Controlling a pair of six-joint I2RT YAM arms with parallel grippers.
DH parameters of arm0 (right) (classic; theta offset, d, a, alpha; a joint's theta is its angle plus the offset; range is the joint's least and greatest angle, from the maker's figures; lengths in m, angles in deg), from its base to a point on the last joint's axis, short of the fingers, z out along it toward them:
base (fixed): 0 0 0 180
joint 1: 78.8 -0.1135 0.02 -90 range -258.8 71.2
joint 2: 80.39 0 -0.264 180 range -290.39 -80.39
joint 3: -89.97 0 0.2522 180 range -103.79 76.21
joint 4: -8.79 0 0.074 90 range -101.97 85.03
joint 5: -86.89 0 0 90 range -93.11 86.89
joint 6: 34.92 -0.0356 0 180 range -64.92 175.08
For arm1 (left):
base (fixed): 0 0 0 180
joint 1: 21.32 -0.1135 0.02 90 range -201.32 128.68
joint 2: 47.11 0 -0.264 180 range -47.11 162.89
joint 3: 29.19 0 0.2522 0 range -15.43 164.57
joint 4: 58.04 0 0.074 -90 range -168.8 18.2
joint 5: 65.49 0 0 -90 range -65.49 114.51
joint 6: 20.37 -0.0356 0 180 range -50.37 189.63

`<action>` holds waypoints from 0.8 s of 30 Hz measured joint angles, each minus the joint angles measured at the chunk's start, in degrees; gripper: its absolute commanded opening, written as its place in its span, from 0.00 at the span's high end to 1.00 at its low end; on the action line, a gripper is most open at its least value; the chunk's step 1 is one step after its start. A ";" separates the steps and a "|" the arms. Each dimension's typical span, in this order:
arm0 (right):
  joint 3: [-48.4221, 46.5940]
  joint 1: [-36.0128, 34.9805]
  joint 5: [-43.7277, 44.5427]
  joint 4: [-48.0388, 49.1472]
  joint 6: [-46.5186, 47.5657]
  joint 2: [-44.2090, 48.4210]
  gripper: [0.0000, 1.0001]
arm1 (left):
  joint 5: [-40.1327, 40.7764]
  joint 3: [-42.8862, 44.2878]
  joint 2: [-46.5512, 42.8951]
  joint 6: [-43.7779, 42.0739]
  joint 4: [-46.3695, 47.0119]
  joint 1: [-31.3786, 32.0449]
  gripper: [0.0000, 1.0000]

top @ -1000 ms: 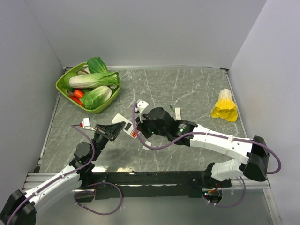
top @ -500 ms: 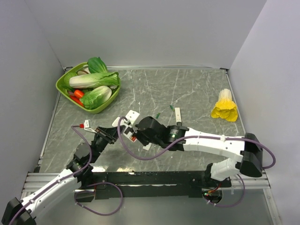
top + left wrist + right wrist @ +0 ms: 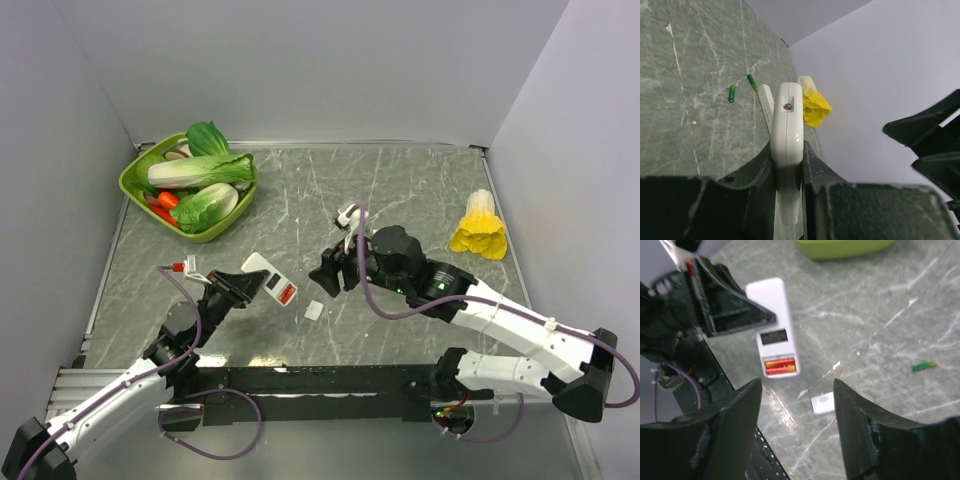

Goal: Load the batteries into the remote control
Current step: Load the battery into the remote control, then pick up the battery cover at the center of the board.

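The remote control (image 3: 268,278) is a white handset, clamped by its near end in my left gripper (image 3: 245,284), which is shut on it. Seen edge-on, the remote control (image 3: 787,120) sits between the left fingers (image 3: 760,170). Its open compartment faces up, and two orange-red batteries (image 3: 780,365) lie side by side in it; they also show as the batteries (image 3: 286,294) from above. My right gripper (image 3: 797,385) hangs open above the table, just right of the remote control (image 3: 771,320), holding nothing. From above, the right gripper (image 3: 329,272) stands apart from the remote.
A small white square cover (image 3: 314,311) lies on the table by the remote. Two green pieces (image 3: 732,93) and a narrow white bar (image 3: 765,102) lie farther back. A green basket (image 3: 135,180) of vegetables stands far left, a yellow toy vegetable (image 3: 480,226) far right.
My right gripper has drawn back to the right from the remote's compartment and opened. The left gripper still holds the remote, which has sunk slightly.
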State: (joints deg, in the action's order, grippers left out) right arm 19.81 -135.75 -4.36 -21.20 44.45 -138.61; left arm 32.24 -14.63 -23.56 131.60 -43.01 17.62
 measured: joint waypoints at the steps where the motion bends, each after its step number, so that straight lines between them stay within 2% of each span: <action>1: 0.63 0.66 -0.66 0.00 -0.26 -0.28 0.25 | -0.04 0.11 0.15 -0.07 -0.35 0.00 0.98; 5: 5.16 1.99 -3.85 -0.59 0.59 -2.58 0.16 | 0.37 1.18 0.57 -0.13 -3.08 0.00 0.99; 8: 8.50 2.21 -5.29 -1.53 2.34 -5.18 0.13 | 1.66 1.46 0.68 0.85 -5.66 0.00 0.99; 15: 11.87 2.21 -7.85 -1.29 8.02 -14.27 0.12 | 3.76 1.44 2.56 5.16 -11.08 -0.33 0.99; 24: 11.82 1.88 -8.41 1.36 14.01 -23.50 0.13 | 2.01 1.42 3.37 10.23 -7.30 -4.70 0.99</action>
State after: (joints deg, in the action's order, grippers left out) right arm 31.63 -133.87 -12.78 -19.85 58.46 -162.10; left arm 34.25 -13.21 -20.20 141.83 -50.31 12.92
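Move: The white battery cover I am going for lies flat on the table, about 25 cm below my open right hand, some 2 cm ahead and 3 cm to its left. The remote, already held in my left hand with two red batteries in its bay, is roughly 15 cm left, 4 cm ahead and 9 cm below. A green battery lies some 21 cm farther out than the cover and 7 cm to its right. From my left hand the cover is about 16 cm right, 2 cm back and 17 cm down. I drop my right hand almost straight down, about 22 cm, towards the battery cover, tipping the fingers some 30 degrees steeper to the table and spreading them wider, touching nothing yet. My left hand keeps its grip on the remote, sinking about 4.5 cm and rising part way back while easing a little forward and left and tipping its fingers down. ##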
